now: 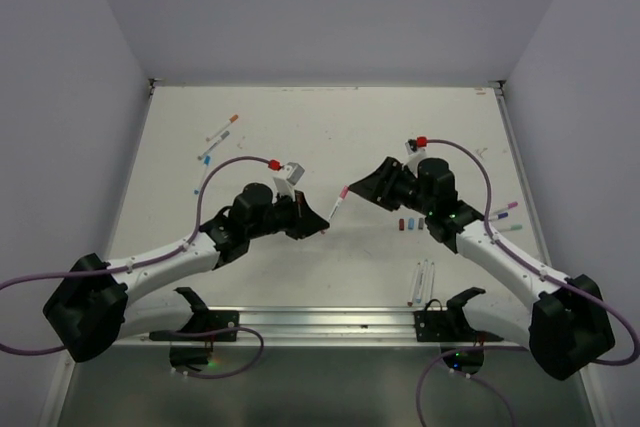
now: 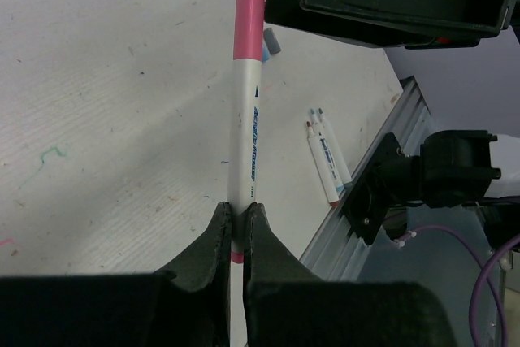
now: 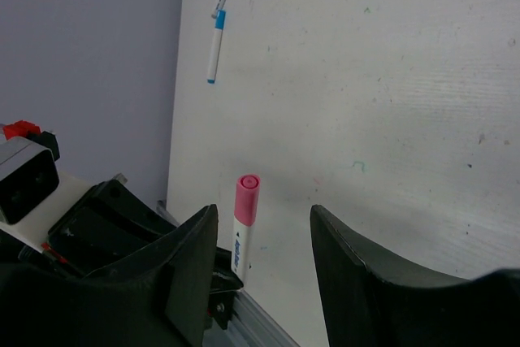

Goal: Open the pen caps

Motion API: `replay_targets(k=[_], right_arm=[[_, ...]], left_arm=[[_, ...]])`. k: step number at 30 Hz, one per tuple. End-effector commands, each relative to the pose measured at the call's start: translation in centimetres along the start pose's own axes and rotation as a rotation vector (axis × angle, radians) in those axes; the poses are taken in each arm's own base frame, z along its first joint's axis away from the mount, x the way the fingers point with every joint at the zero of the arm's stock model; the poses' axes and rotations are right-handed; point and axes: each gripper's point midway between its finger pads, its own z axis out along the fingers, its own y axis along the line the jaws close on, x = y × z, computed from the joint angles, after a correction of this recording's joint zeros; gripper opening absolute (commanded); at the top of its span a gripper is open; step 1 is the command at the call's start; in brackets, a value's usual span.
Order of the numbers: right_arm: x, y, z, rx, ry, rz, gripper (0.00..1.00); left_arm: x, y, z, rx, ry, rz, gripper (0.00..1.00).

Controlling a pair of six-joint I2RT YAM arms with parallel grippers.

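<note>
My left gripper [image 2: 240,210] is shut on the lower barrel of a white pen [image 2: 246,119], which juts out toward the right arm. The pen's pink cap [image 2: 249,22] is on its far end. In the top view this pen [image 1: 337,205] hangs above the table's middle between the two arms. My right gripper [image 3: 264,213] is open, and the pink cap [image 3: 246,198] lies just ahead of its fingertips, nearer the left one and touching neither. Loose caps [image 1: 408,222] in red, blue and grey lie on the table by the right arm.
Three pens [image 1: 222,130] with coloured ends lie at the back left, one with a blue band [image 3: 215,46]. More pens [image 1: 505,212] lie at the right edge. Uncapped white barrels [image 1: 423,282] rest near the front metal rail [image 1: 330,315].
</note>
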Motion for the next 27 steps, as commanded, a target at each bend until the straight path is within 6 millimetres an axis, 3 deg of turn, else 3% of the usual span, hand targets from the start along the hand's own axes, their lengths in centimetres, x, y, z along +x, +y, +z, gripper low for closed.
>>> replay_targets(k=[1, 9, 16, 21, 23, 24, 27], right_arm=[[-0.3, 2.3, 0.6, -0.087, -0.02, -0.011, 0.53], [0.1, 2.6, 1.6, -0.09, -0.001, -0.012, 0.52], [0.4, 2.9, 2.1, -0.103, 0.003, -0.012, 0.37], [1.1, 3.1, 2.8, -0.113, 0.028, -0.01, 0.36], [1.3, 3.1, 3.0, -0.114, 0.03, -0.01, 0.09], [1.4, 3.1, 3.1, -0.112, 0.032, -0.009, 0.0], [1.4, 3.1, 3.0, -0.116, 0.014, -0.01, 0.0]], left_arm=[[-1.0, -1.9, -0.5, 0.077, -0.045, 0.004, 0.0], [-1.2, -2.3, -0.4, 0.094, -0.048, 0.009, 0.0], [-1.2, -2.4, -0.4, 0.1, -0.043, 0.009, 0.0], [-1.2, -2.6, -0.4, 0.11, -0.042, 0.004, 0.0], [-1.2, -2.7, -0.4, 0.113, -0.043, 0.004, 0.0], [-1.1, -2.7, -0.4, 0.114, -0.04, 0.003, 0.0], [-0.9, -2.7, -0.4, 0.123, -0.034, 0.01, 0.02]])
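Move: The pink cap of the upright-slanting pen held in the left gripper stands about 4 cm to the left of the right gripper, level with it fore and aft and barely 1 cm lower. From the left gripper this cap is some 6 cm ahead, 3 cm right and 4 cm up. Three loose caps lie on the table about 15 cm right of the right gripper and 17 cm below, with the bare pens a further 17 cm back from them. Bring the half-open right gripper about 4 cm left onto the pink cap, sinking only very slightly, with the wrist nearly unturned. Close its fingers as they come around the cap, the last of it quickly at the end, until they pinch the cap; keep the left gripper still, holding the pen by its other end. ##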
